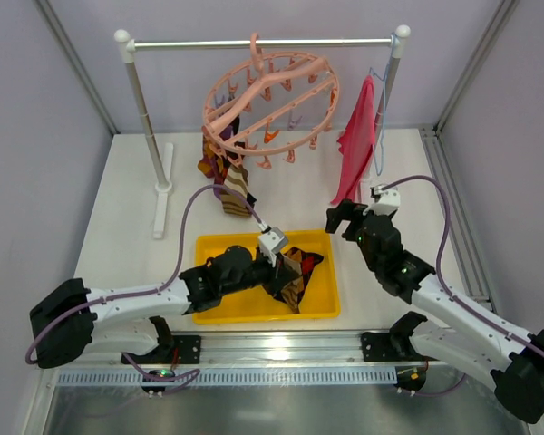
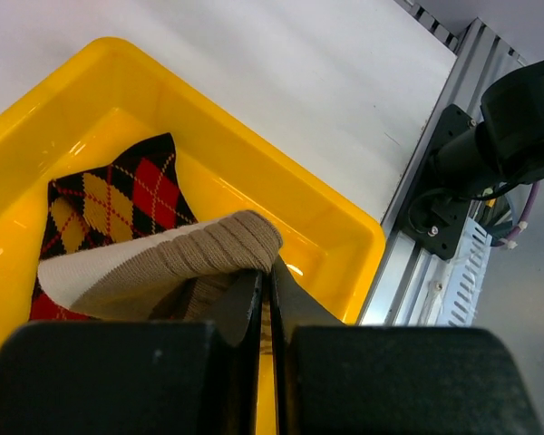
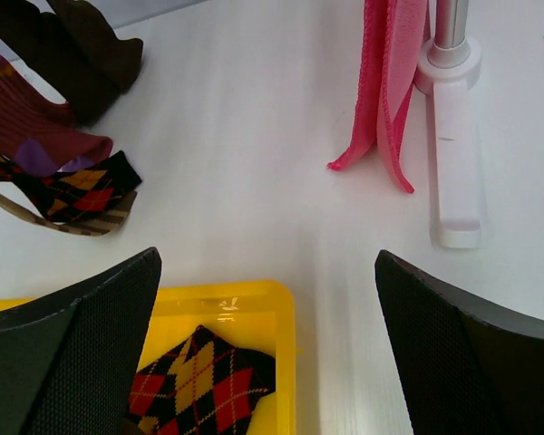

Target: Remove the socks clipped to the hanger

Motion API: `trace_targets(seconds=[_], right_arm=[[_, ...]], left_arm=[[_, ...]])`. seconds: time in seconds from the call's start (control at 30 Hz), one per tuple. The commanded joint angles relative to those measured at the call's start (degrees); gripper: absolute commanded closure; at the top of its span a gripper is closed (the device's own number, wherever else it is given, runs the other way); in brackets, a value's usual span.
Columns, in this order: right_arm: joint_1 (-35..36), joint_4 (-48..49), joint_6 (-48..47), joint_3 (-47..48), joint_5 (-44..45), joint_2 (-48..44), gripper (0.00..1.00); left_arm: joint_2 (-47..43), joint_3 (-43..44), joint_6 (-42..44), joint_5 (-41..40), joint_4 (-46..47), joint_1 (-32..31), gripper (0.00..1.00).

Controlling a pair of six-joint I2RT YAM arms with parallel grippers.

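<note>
The salmon-pink ring hanger (image 1: 270, 100) hangs by its hook from the rail. Several socks (image 1: 225, 177) still dangle from its left clips; the right wrist view shows a maroon-purple one (image 3: 27, 127) and an argyle one (image 3: 72, 190). My left gripper (image 1: 286, 270) is above the yellow tray (image 1: 218, 313). It (image 2: 270, 272) is shut on a brown-cream ribbed sock (image 2: 190, 249) that lies over an argyle sock (image 2: 118, 199). My right gripper (image 1: 344, 217) hovers open beyond the tray's far right corner, its fingertips (image 3: 118, 308) wide apart and holding nothing.
A plain pink-red cloth (image 1: 358, 136) hangs from a thin wire hanger at the rail's right end. The rack's two white feet (image 1: 163, 186) (image 3: 453, 154) rest on the table. An aluminium rail (image 2: 435, 263) runs along the table's near edge beside the tray.
</note>
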Motion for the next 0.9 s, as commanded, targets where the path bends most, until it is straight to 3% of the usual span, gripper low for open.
trace_targets(seconds=[0.0,0.13,0.17,0.2,0.3,0.63,0.77,0.87], right_arm=[[-0.3,1.6,1.2,0.2,0.2,-0.8,0.0],[-0.5,1.9,1.4,0.6,-0.1,1.8,0.0],[-0.5,1.9,1.4,0.8,-0.2,2.5,0.0],[-0.7,1.8,1.6,1.1,-0.4,3.0,0.0],[-0.7,1.9,2.0,1.6,-0.8,4.7,0.0],[-1.1,2.6,2.2,0.8,-0.7,4.6,0.0],[-1.2,2.9,2.2,0.6,-0.9,4.2,0.0],[-1.4,3.1,2.5,0.2,-1.0,4.1,0.0]], left_arm=[[0.5,3.1,1.4,-1.7,3.1,-0.9,1.0],[1.4,4.2,3.3,-2.9,0.6,-2.4,0.98],[1.6,5.1,3.9,-3.0,-0.4,-2.7,0.87],[1.7,5.7,4.5,-6.0,-2.6,-3.1,0.51],[3.1,8.1,6.4,-11.6,-8.3,-5.7,0.03],[2.5,8.5,2.5,-25.1,-17.4,-7.7,0.0],[-1.1,6.4,-0.5,-35.9,-20.0,-7.8,0.0],[-5.4,4.1,-2.0,-39.4,-20.5,-6.7,0.0]])
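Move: Below the left hand, which still holds the striped sock, the argyle sock lies in the yellow tray about 10 cm down, 1 cm ahead and 3 cm to the right. The tray's right wall is some 14 cm to the hand's right and about 1 cm ahead, 8 cm down. The other striped sock hangs roughly 20 cm ahead, 11 cm left and 5 cm higher. From the right hand, the argyle sock lies about 9 cm back, 12 cm left and 14 cm below. Easing about 1.5 cm to the right over the argyle sock, the left hand opens its fingers wide and lets go of the striped sock, then dips slightly and swings some 6 cm left and 3 cm forward, away from the pile, turning about 20 degrees counter-clockwise as its left side rises. Beyond the tray's far right corner, the empty right hand sinks 3 cm, still open. ##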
